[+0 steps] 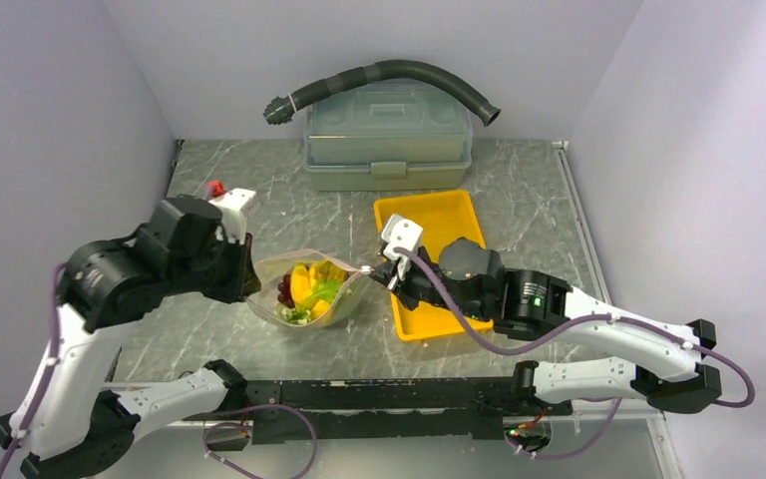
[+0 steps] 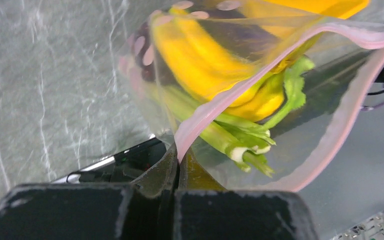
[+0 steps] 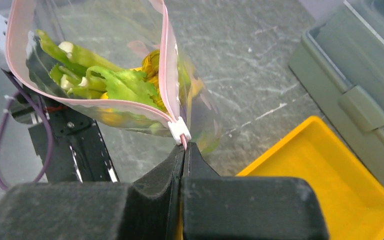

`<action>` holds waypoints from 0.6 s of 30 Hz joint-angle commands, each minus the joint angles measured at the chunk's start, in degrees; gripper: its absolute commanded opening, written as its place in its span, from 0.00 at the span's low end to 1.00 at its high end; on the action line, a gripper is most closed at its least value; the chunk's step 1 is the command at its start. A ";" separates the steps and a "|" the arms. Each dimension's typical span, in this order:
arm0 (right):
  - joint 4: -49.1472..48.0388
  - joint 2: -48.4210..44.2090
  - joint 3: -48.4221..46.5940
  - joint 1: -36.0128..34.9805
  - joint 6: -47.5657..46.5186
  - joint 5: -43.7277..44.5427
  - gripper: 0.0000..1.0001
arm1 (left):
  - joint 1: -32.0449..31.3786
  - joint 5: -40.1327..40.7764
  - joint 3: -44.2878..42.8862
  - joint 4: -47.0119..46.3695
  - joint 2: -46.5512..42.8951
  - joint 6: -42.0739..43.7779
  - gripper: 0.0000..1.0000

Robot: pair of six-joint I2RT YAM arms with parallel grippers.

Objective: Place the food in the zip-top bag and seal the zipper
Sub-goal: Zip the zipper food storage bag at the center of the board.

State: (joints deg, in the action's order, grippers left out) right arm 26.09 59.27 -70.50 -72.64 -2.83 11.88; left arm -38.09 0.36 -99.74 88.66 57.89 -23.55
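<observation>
The zip-top bag (image 1: 311,294) hangs stretched between my two grippers over the table, its mouth gaping. Inside lies the food: yellow bananas (image 2: 200,60), a white-green leek (image 2: 235,145), leafy greens (image 3: 125,85) and dark grapes (image 1: 285,291). My left gripper (image 2: 180,154) is shut on the bag's left corner, pinching the pink zipper (image 2: 260,75) strip. My right gripper (image 3: 185,146) is shut on the opposite corner, just below the white slider (image 3: 179,130). The two halves of the zipper (image 3: 166,65) stand well apart.
A yellow tray (image 1: 429,215) lies right of the bag, partly under the right arm. A grey-green lidded box (image 1: 389,140) stands at the back with a black corrugated hose (image 1: 389,72) on top of it. A small red-and-white part (image 1: 224,192) sits on my left gripper.
</observation>
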 commanded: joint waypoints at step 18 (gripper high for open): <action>-5.70 -0.28 3.46 4.09 -0.47 -15.64 0.00 | -0.14 4.94 2.01 -4.81 -2.02 0.04 0.55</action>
State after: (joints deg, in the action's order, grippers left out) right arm 22.48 60.64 -65.84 -68.75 -2.15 0.51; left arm -38.09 4.99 -94.61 86.41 56.71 -24.69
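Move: The left fingers are shut on the far corner of the open bag's zipper rim. The white slider lies about 16 cm to their right and 3 cm farther ahead, at much the same height; the food in the bag is roughly 7 cm right, 3 cm ahead and 14 cm below. The right hand pinches the zipper's other end, the slider some 2 cm to its left and 1 cm ahead, 1 cm lower. The yellow tray's middle is about 12 cm right, 15 cm ahead and 28 cm below the right hand. Down first, both hands together: the left sinks about 4 cm with the rim corner, stops, then opens its fingers to roughly half and lets go of the corner, backing up some 2.5 cm. The right drops about 3 cm and then eases left and slightly back, turning a little counter-clockwise, still pinching the zipper end beside the slider. ##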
